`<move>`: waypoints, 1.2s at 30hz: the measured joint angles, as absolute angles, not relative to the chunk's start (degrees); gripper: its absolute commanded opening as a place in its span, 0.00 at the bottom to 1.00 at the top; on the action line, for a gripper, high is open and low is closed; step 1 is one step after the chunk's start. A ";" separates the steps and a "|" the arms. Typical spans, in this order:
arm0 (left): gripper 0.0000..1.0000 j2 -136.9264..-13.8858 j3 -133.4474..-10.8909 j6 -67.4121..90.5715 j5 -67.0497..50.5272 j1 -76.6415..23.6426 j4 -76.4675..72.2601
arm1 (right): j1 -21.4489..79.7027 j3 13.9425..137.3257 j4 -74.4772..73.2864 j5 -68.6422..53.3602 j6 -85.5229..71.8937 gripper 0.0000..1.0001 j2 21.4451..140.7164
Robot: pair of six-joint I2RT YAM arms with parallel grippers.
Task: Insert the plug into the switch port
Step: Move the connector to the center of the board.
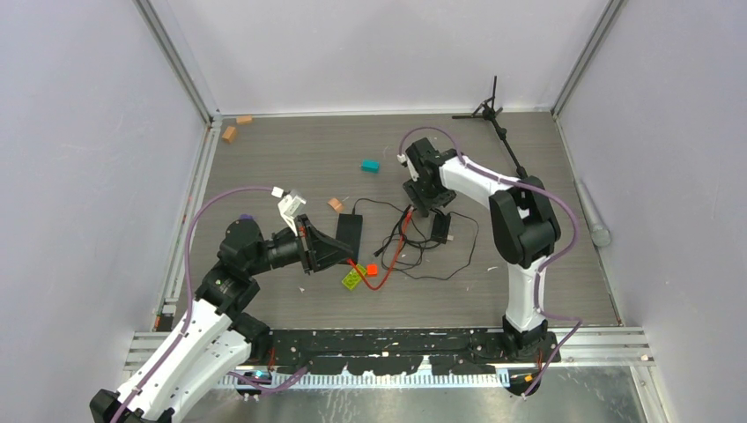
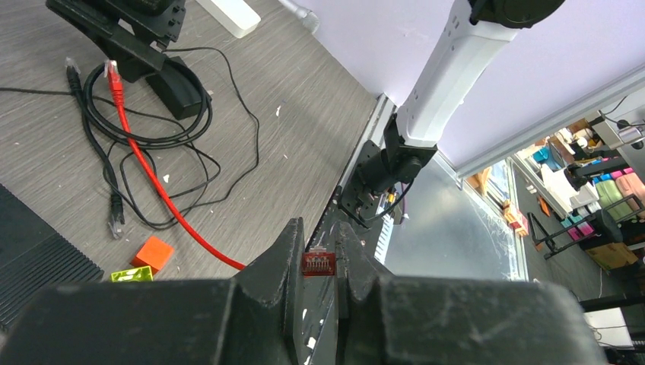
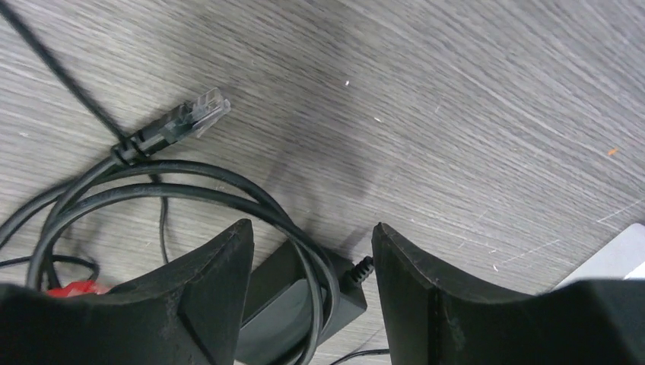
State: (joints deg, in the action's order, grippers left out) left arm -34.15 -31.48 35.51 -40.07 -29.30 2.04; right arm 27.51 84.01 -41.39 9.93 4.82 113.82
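Observation:
The plug [image 2: 318, 263], a small red connector, is pinched between the fingers of my left gripper [image 2: 321, 226], which is shut on it. Its red cable [image 2: 152, 179] runs back over the table to its other end [image 2: 112, 73]. In the top view my left gripper [image 1: 335, 256] sits just left of the black switch's lower end; the ports do not show. My right gripper [image 3: 308, 228] stands open, one finger on each side of the black power brick [image 3: 304, 308], and is now closing. In the top view my right gripper [image 1: 429, 208] hovers by that brick [image 1: 440, 227].
A coiled black cable [image 3: 190, 179] with a clear connector [image 3: 201, 109] lies over the brick. An orange block [image 2: 154, 253] and a green block [image 2: 129, 275] lie near the red cable. A teal block [image 1: 370, 166], small brown blocks [image 1: 230, 134] and a black stand [image 1: 487, 109] sit farther back.

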 measured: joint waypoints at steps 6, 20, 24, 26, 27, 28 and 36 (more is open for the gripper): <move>0.00 -34.15 -31.48 35.51 -40.03 -29.30 2.04 | 27.05 86.96 -43.48 9.34 7.62 0.22 118.13; 0.00 -33.82 -31.62 35.51 -38.96 -29.30 3.46 | 26.89 85.23 -41.91 11.07 7.35 0.00 107.46; 0.00 -33.82 -31.70 35.46 -38.44 -29.30 4.19 | 26.89 85.23 -40.58 12.19 6.44 0.00 98.35; 0.00 -33.78 -31.86 35.35 -38.09 -29.30 4.71 | 26.89 85.23 -40.07 12.58 5.87 0.00 95.33; 0.00 -33.78 -31.92 35.29 -38.04 -29.30 4.89 | 26.89 85.23 -39.92 12.62 5.65 0.01 94.52; 0.00 -33.78 -32.08 35.22 -37.91 -29.30 5.10 | 26.89 85.23 -39.72 12.56 5.43 0.01 93.86; 0.00 -33.95 -33.63 34.39 -37.43 -29.30 6.17 | 26.48 83.53 -38.46 19.64 0.97 0.03 93.93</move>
State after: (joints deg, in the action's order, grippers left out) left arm -33.95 -33.63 34.39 -37.43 -29.30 6.17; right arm 26.48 83.53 -38.46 19.64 0.97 93.93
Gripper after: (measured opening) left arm 0.136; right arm 0.061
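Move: The coiled black cable crosses just under the open right fingers, about 2 cm below them and 1 cm farther out. The black plug lies some 4 cm to that hand's left and 2 cm ahead, the red cable's free plug about 5 cm left and 1 cm back, and the power adapter roughly 4 cm back and 1 cm right, all about 3 cm down. From the left hand the coil lies about 20 cm ahead, 18 cm right and 24 cm below. The right fingers sink the last 1.5 cm or so and shut on a strand of the coiled black cable, then lift it quickly, almost straight up, about 15 cm off the lowest point. The fingertips swing forward some 20 degrees on the way, and the hand ends by easing a couple of centimetres right. The left hand all but stays put, still pinching the red cable's other plug. ##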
